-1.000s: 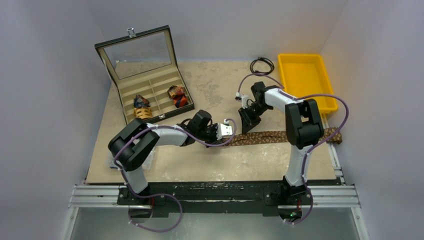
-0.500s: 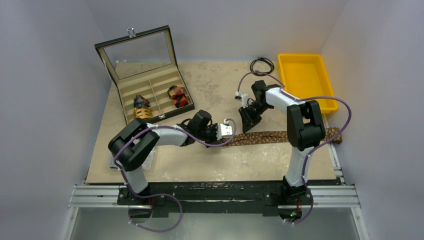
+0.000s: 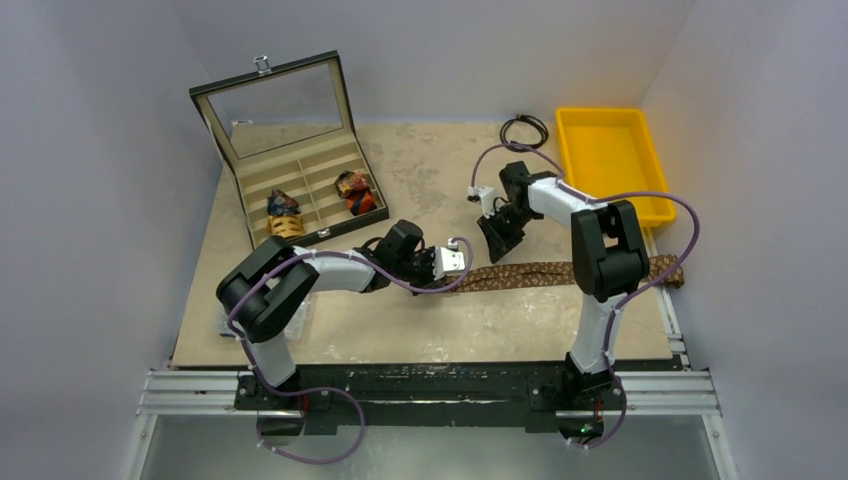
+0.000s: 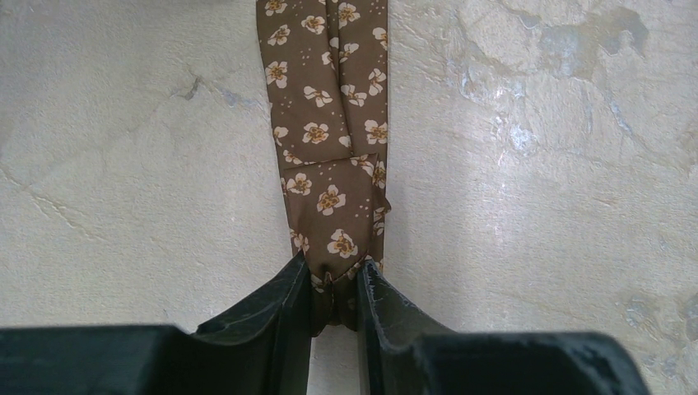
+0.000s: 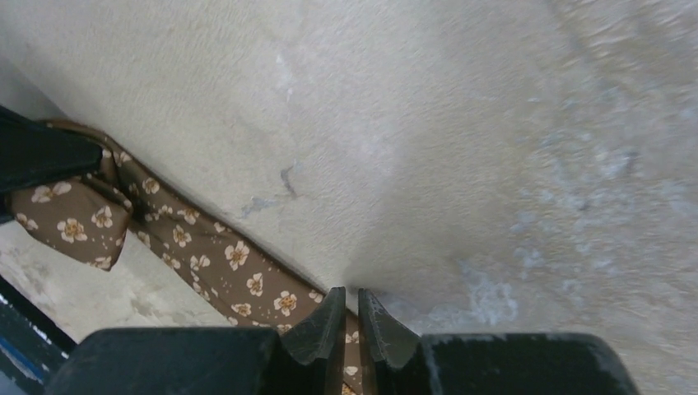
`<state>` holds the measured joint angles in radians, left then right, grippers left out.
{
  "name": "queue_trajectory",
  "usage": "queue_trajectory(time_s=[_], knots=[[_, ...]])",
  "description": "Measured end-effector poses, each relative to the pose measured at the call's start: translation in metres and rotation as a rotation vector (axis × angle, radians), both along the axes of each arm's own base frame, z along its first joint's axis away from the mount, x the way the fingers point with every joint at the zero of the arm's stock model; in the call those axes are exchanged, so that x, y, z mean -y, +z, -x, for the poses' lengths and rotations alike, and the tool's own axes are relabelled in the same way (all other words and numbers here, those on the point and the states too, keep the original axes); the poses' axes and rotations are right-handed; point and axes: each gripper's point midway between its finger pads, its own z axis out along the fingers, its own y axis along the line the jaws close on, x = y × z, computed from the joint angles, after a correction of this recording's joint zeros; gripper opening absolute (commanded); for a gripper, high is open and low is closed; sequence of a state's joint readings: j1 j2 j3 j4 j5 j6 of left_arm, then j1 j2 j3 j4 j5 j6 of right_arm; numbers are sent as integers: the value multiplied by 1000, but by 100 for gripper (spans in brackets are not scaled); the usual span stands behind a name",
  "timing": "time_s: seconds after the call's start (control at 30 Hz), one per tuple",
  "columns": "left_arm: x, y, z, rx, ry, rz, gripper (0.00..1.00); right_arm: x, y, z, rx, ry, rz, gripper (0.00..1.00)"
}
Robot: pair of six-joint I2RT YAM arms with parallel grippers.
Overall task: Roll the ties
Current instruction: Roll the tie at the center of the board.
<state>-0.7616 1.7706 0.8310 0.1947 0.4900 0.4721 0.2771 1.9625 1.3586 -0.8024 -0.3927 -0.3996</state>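
A brown tie (image 3: 540,272) with small cream flowers lies stretched across the table, from its centre to the right edge. My left gripper (image 3: 462,262) is shut on the tie's folded left end, and the left wrist view shows that fold (image 4: 333,206) pinched between the fingertips of the left gripper (image 4: 333,276). My right gripper (image 3: 497,238) hovers just behind the tie. In the right wrist view the right gripper (image 5: 351,300) has its jaws almost together with nothing between them, and the tie (image 5: 206,255) runs beneath. Four rolled ties (image 3: 284,213) (image 3: 357,192) sit in the case.
An open display case (image 3: 300,160) with a glass lid stands at the back left. A yellow bin (image 3: 610,160) is at the back right, with a black cable loop (image 3: 524,129) beside it. The tie's wide end (image 3: 668,268) reaches the table's right edge.
My right gripper has drawn back a little from the tie and its jaws have narrowed. The left gripper and the tie have not moved.
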Motion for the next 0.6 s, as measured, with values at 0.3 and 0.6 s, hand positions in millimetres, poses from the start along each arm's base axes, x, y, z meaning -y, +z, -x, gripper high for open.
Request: queue_trajectory(time_s=[0.3,0.6], knots=[[0,0,0,-5,4,1,21,5,-5,40,-117,103,-10,8],[0,0,0,-5,5,1,21,6,18,50,-89,146,-36,20]])
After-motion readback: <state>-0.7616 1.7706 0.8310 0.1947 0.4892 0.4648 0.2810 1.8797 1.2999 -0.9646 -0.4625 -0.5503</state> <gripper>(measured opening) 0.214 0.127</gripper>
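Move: The stretch of tie that the right fingers sweep has its middle about 3 cm back from them and some 1 cm below; they stand at its far edge, nearly closed. From the right hand, the tie's folded end in the left gripper lies some 11 cm left and 6 cm back, the yellow bin some 24 cm right and 25 cm ahead. From the left hand, that same stretch is roughly 11 cm to the right and 3 cm ahead. The right fingertips drag the tie's far edge back with them, sweeping some 5 cm across the flat cloth from far edge to near edge, tips low and nearly shut, the wrist turning about 10 degrees; at the end they rise some 2 cm. The left hand stays put and keeps the folded end pinched. ##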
